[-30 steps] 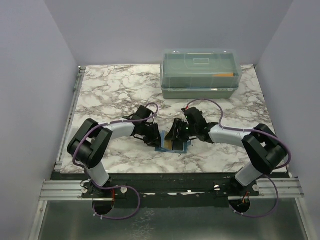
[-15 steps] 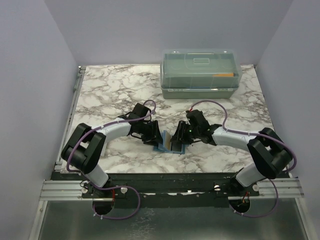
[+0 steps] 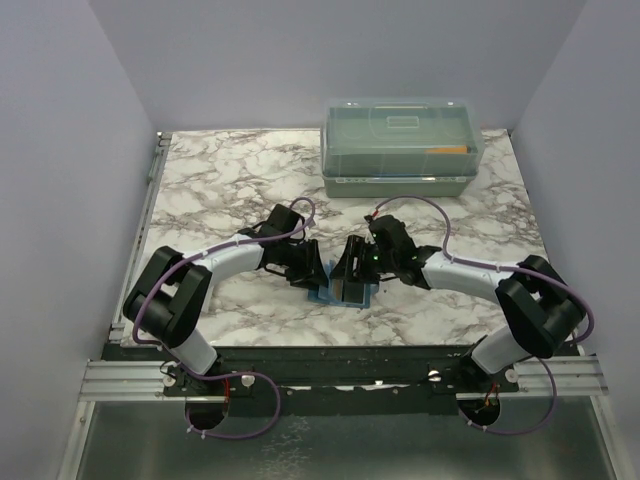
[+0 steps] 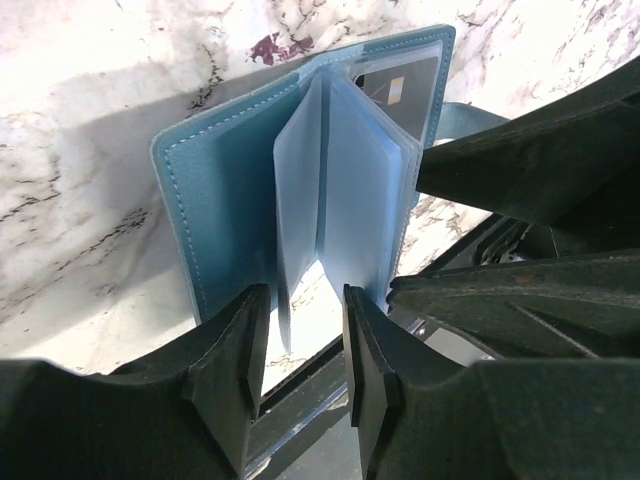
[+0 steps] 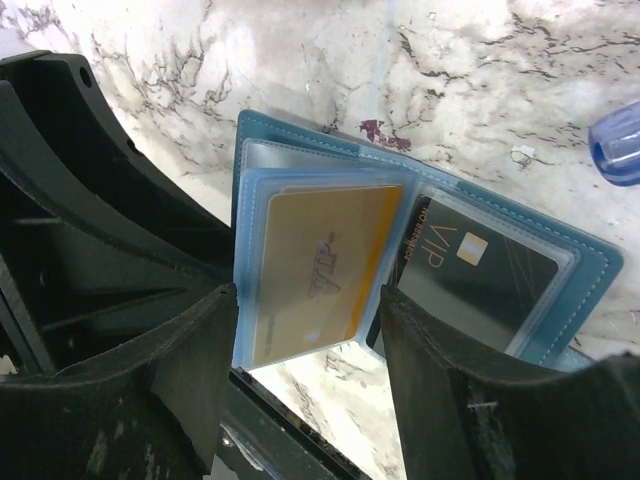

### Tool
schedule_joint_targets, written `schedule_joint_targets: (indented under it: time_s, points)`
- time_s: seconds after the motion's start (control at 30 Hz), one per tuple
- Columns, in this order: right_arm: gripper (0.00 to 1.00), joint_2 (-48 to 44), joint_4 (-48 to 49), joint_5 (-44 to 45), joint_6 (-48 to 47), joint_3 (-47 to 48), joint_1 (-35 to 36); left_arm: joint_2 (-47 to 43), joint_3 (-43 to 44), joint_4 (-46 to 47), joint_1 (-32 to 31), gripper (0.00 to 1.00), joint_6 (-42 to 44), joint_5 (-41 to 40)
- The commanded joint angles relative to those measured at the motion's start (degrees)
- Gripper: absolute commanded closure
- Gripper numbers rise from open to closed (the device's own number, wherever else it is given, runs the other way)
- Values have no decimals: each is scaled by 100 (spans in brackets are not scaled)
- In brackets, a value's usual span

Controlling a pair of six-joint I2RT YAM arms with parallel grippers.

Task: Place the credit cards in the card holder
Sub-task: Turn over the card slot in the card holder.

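Observation:
The teal card holder (image 3: 333, 293) lies open on the marble near the table's front edge, between both grippers. In the left wrist view its cover (image 4: 215, 190) lies flat and clear sleeves stand up from the spine. One sleeve holds a yellow credit card (image 5: 315, 270), and a black one (image 5: 480, 265) sits in the sleeve beside it. My left gripper (image 3: 312, 272) is open; its fingertips (image 4: 235, 370) flank a sleeve's lower edge. My right gripper (image 3: 348, 275) is open wide, its fingers (image 5: 440, 370) on either side of the yellow card's sleeve.
A large translucent lidded box (image 3: 400, 145) stands at the back of the table. The dark front rail (image 3: 340, 352) runs just below the holder. Grey walls close in the left, right and back. A blurred blue rounded piece (image 5: 615, 145) shows at the right edge.
My right gripper's jaws have widened and it has barely moved over the holder, the yellow card in view between its fingers. The left arm has shifted a little; the holder stays in place.

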Motion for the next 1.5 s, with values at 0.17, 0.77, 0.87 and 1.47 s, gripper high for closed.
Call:
schedule_joint_targets:
  time_s: [0.17, 0.77, 0.87, 1.47]
  points:
    - [38, 166, -233, 106, -165, 292, 79, 89, 171, -74, -103, 60, 60, 135]
    - [73, -213, -594, 609, 54, -84, 117, -44, 194, -155, -96, 48, 205, 7]
    - [70, -289, -810, 825, 27, -98, 111, -62, 258, -157, -95, 39, 201, 21]
    - [83, -149, 536, 1020, 800, -1733, -122, 528, 53, 599, -89, 25, -459, 15]
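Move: The gold card slot stands half turned between the right hand's open fingers, its middle about 2 cm ahead and 2 cm below. The black VIP card lies some 4 cm right and 1 cm ahead of that hand, about 5 cm lower; the blue marker is roughly 8 cm ahead and 10 cm right. From the left hand, the gold slot is about 4 cm right and 1 cm ahead, 2 cm lower. After a short hold, the right hand draws its fingers together and goes about 5 cm right and as far down, drifting back nearly 2 cm while its fingertips tilt and swing some 10 degrees clockwise, to end nearly shut on the gold slot's inner edge, beside the black card, bearing down there. The left hand, at first straddling the clear slot, opens wide and lets it go with a small hop up, then sinks about 2 cm at the holder's left side, shifting slightly right and forward. ##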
